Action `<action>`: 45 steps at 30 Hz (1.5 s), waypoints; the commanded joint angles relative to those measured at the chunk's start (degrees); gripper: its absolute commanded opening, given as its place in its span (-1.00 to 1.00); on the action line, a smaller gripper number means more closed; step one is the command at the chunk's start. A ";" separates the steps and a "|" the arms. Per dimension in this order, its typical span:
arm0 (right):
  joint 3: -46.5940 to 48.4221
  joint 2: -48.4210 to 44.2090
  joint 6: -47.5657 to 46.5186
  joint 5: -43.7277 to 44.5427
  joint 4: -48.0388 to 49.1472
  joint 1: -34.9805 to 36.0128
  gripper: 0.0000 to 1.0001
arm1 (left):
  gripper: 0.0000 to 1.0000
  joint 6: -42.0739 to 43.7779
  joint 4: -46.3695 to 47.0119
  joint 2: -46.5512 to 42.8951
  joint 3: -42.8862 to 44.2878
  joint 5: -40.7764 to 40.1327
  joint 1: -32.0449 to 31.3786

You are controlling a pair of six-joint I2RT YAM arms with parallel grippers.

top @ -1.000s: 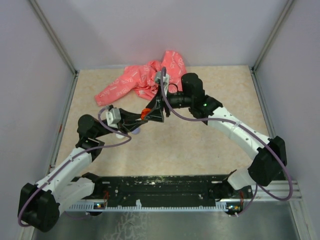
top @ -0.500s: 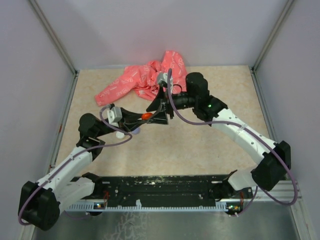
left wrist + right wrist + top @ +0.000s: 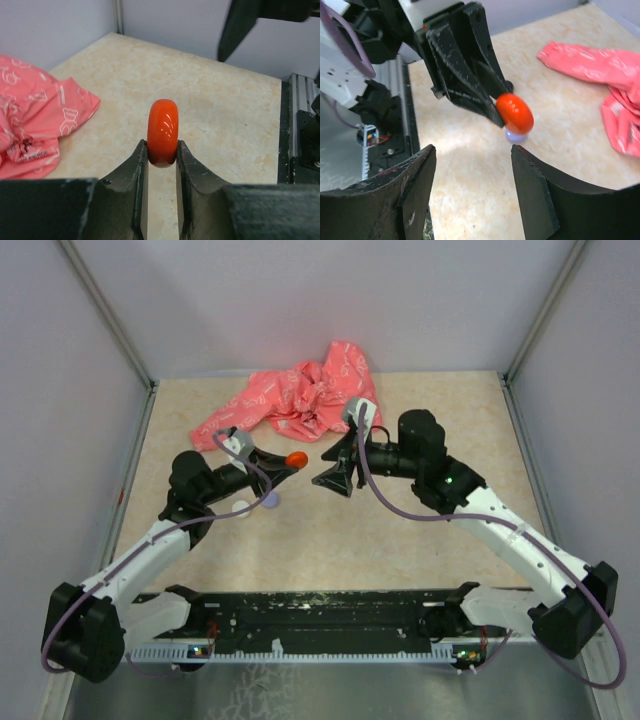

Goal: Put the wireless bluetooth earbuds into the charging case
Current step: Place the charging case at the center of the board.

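Note:
My left gripper [image 3: 290,461] is shut on the charging case [image 3: 297,458], a round red-orange disc, and holds it on edge above the table. In the left wrist view the charging case [image 3: 163,131] sits pinched between the fingertips [image 3: 137,165]. My right gripper [image 3: 335,473] is open and empty, a short way right of the case and facing it. In the right wrist view the charging case [image 3: 515,113] shows ahead of my open right gripper [image 3: 472,156], held by the left fingers [image 3: 465,70]. No earbuds show in any view.
A pink printed cloth [image 3: 295,400] lies crumpled at the back of the table. A white disc [image 3: 240,508] and a lavender disc [image 3: 270,499] lie on the table under the left gripper. The black base rail [image 3: 320,615] runs along the near edge.
My right gripper has drawn back to the right, away from the case it was against. My left gripper has lifted slightly toward the back, still holding the case.

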 commanded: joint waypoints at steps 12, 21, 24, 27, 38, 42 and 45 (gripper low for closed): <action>-20.28 -21.06 3.10 20.53 -1.04 -0.30 0.24 | -1.00 -26.72 -23.21 5.02 -0.90 -22.43 0.18; -27.39 -28.04 4.50 23.70 -1.97 -0.26 0.24 | -0.99 -33.70 -25.39 4.75 -10.67 -26.72 0.69; -28.94 -30.07 4.49 25.53 -2.84 -0.29 0.24 | -0.89 -35.08 -25.44 4.03 -13.71 -29.34 0.84; -29.66 -30.62 4.10 26.17 -3.56 -0.28 0.24 | -0.74 -36.52 -24.84 3.82 -16.38 -33.08 1.22; -29.67 -31.53 4.12 29.65 -6.42 -0.28 0.25 | 0.27 -36.62 -27.89 4.23 -15.71 -37.88 2.83; -29.32 -32.24 5.08 33.71 -8.87 -0.29 0.26 | 0.76 -37.23 -34.26 0.32 -13.67 -39.04 3.05; -28.47 -33.58 5.99 37.59 -11.25 -0.26 0.29 | 0.99 -36.28 -40.12 -5.67 -11.59 -40.22 3.17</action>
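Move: The left hand still holds the red charging case edge-on in the air. Its bare landing spot is about 9 cm left, 2 cm back and 25 cm below that hand. The purple case lies 6 to 7 cm farther out than the spot, and the white one about 4 cm farther out and 7 cm to its left. From the empty right hand the spot is roughly 16 cm left, 2 cm ahead and 29 cm down. Lower the left gripper some 24 cm to the board, going forward slightly first, then swinging back and about 9 cm left. Tip the fingers steeply down while turning counter-clockwise, set the red case beside the purple one, open wide and lift just over a centimetre clear. Withdraw the open, empty right gripper about 12 cm right and as far down, turning clockwise. ##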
